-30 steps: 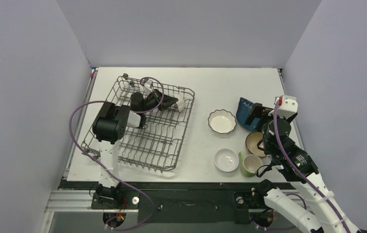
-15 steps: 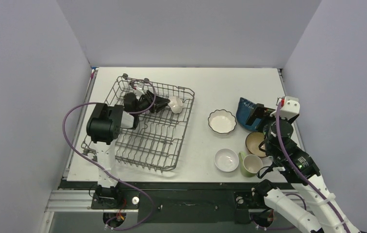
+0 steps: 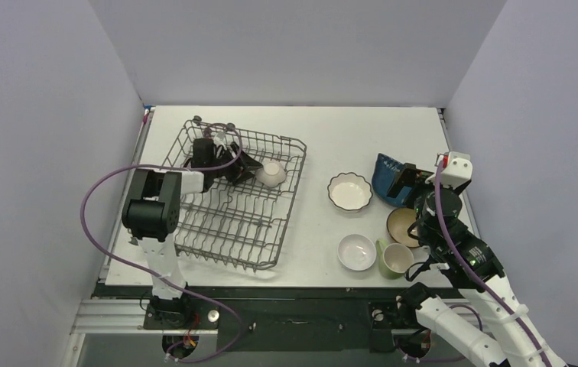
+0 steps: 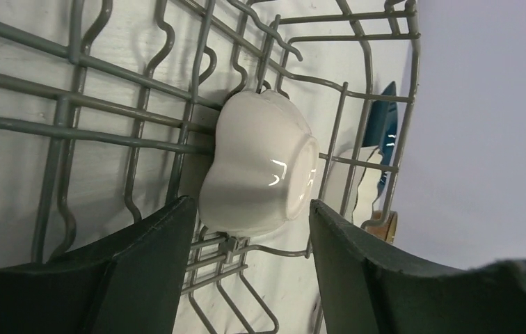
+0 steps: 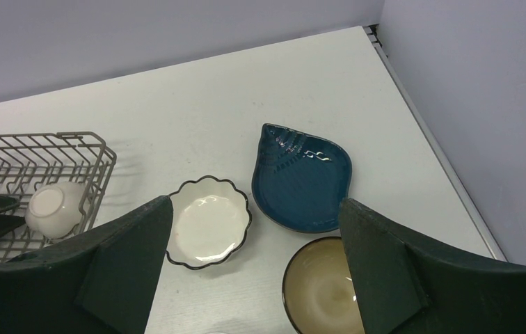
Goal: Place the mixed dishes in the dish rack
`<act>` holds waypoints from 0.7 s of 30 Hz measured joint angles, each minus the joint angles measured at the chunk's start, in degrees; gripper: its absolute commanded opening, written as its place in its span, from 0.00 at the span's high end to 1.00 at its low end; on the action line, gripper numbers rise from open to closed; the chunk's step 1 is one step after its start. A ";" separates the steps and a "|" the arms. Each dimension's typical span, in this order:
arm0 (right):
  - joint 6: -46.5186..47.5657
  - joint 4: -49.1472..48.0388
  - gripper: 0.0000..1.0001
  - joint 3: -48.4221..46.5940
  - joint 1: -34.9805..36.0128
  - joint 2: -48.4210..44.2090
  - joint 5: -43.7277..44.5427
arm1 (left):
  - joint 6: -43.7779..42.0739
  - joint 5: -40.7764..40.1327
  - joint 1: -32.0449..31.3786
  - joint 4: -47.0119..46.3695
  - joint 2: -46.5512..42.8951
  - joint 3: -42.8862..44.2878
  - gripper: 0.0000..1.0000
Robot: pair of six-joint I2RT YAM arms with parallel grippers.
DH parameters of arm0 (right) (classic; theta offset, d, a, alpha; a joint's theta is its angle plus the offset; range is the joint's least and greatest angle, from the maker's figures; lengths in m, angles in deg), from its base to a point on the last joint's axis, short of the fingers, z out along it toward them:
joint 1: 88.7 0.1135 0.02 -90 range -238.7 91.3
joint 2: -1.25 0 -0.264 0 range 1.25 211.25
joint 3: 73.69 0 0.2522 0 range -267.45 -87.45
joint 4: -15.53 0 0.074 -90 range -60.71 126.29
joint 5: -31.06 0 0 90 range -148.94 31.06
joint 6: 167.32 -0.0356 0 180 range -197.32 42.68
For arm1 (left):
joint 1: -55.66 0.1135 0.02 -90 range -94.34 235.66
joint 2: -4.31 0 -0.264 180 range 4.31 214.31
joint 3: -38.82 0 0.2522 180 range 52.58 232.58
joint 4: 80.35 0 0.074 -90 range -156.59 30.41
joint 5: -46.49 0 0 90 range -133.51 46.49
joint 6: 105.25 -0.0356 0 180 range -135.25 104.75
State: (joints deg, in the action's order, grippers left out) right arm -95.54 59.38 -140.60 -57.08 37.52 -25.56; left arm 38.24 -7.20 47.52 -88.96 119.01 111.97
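Note:
A small white dish (image 4: pixel 260 174) lies on its side against the wires at the far right end of the grey dish rack (image 3: pixel 225 229), its base toward my left gripper (image 4: pixel 250 209). That gripper stands open just short of the dish, gripping nothing. On the table to the right sit a white scalloped bowl (image 5: pixel 208 223), a dark blue dish (image 5: pixel 302 177) and a brown bowl with a cream inside (image 5: pixel 323 289). My right gripper (image 5: pixel 254 205) hangs open above them, empty. Nearer the front are a plain white bowl (image 3: pixel 357 251) and a light green mug (image 3: pixel 395 259).
The rack's upright tines (image 4: pixel 72 59) surround the left fingers. A purple cable (image 3: pixel 102 191) loops left of the left arm. Grey walls close in the table on three sides, the right one (image 5: pixel 469 104) near the blue dish.
My left gripper has opened and let go of the small dish, which now rests in the rack. The left arm has drawn back to the left. The right arm is unchanged.

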 measured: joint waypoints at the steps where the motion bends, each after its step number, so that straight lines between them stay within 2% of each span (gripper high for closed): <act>1: 0.00 0.00 0.16 0.00 0.00 0.00 0.00 | -1.73 -0.94 0.00 2.64 -0.70 0.72 0.39; 7: 0.00 0.00 0.16 0.00 0.00 0.00 0.00 | -10.49 -7.91 -0.42 17.70 -5.25 5.11 0.36; 13: 0.00 0.00 0.16 0.00 0.00 -0.02 0.04 | -18.82 -20.17 -3.56 31.12 -12.61 8.24 0.35; 15: -0.02 0.00 0.16 0.00 0.00 -0.02 0.20 | -21.18 -24.92 -6.25 34.47 -16.26 8.33 0.34; 16: -0.02 -0.02 0.16 0.02 0.00 -0.02 0.24 | -21.88 -26.62 -7.58 35.50 -17.77 8.33 0.27; 21: -0.37 0.00 0.16 0.13 -0.02 -0.28 0.81 | -25.77 -37.27 -19.58 37.55 -28.87 6.91 0.16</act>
State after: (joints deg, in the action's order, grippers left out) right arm -95.91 59.38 -140.47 -57.10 37.23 -24.75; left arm 12.47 -44.46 27.94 -51.41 90.13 118.88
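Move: The small flower bowl lies upturned in the rack just off the left hand's open fingertips, about 5 cm to the right, 1 cm ahead and slightly lower. Outside the rack, the white scalloped bowl stands some 26 cm right and 4 cm back. The small white bowl is also 26 cm right but about 22 cm back, both roughly 4 cm lower. From the idle right hand the flower bowl is around 20 cm ahead, 29 cm left and 29 cm below. Rightward and slightly up at first, about 3 cm each, the left hand skims close to the upturned flower bowl; it then pulls away faster, up and back and to the left, ending some 12 cm higher and 7 cm nearer the base. Its left side rolls up as the wrist turns about 40 degrees, swinging the fingers further forward and down, and the half-open fingers spread wider, empty. ##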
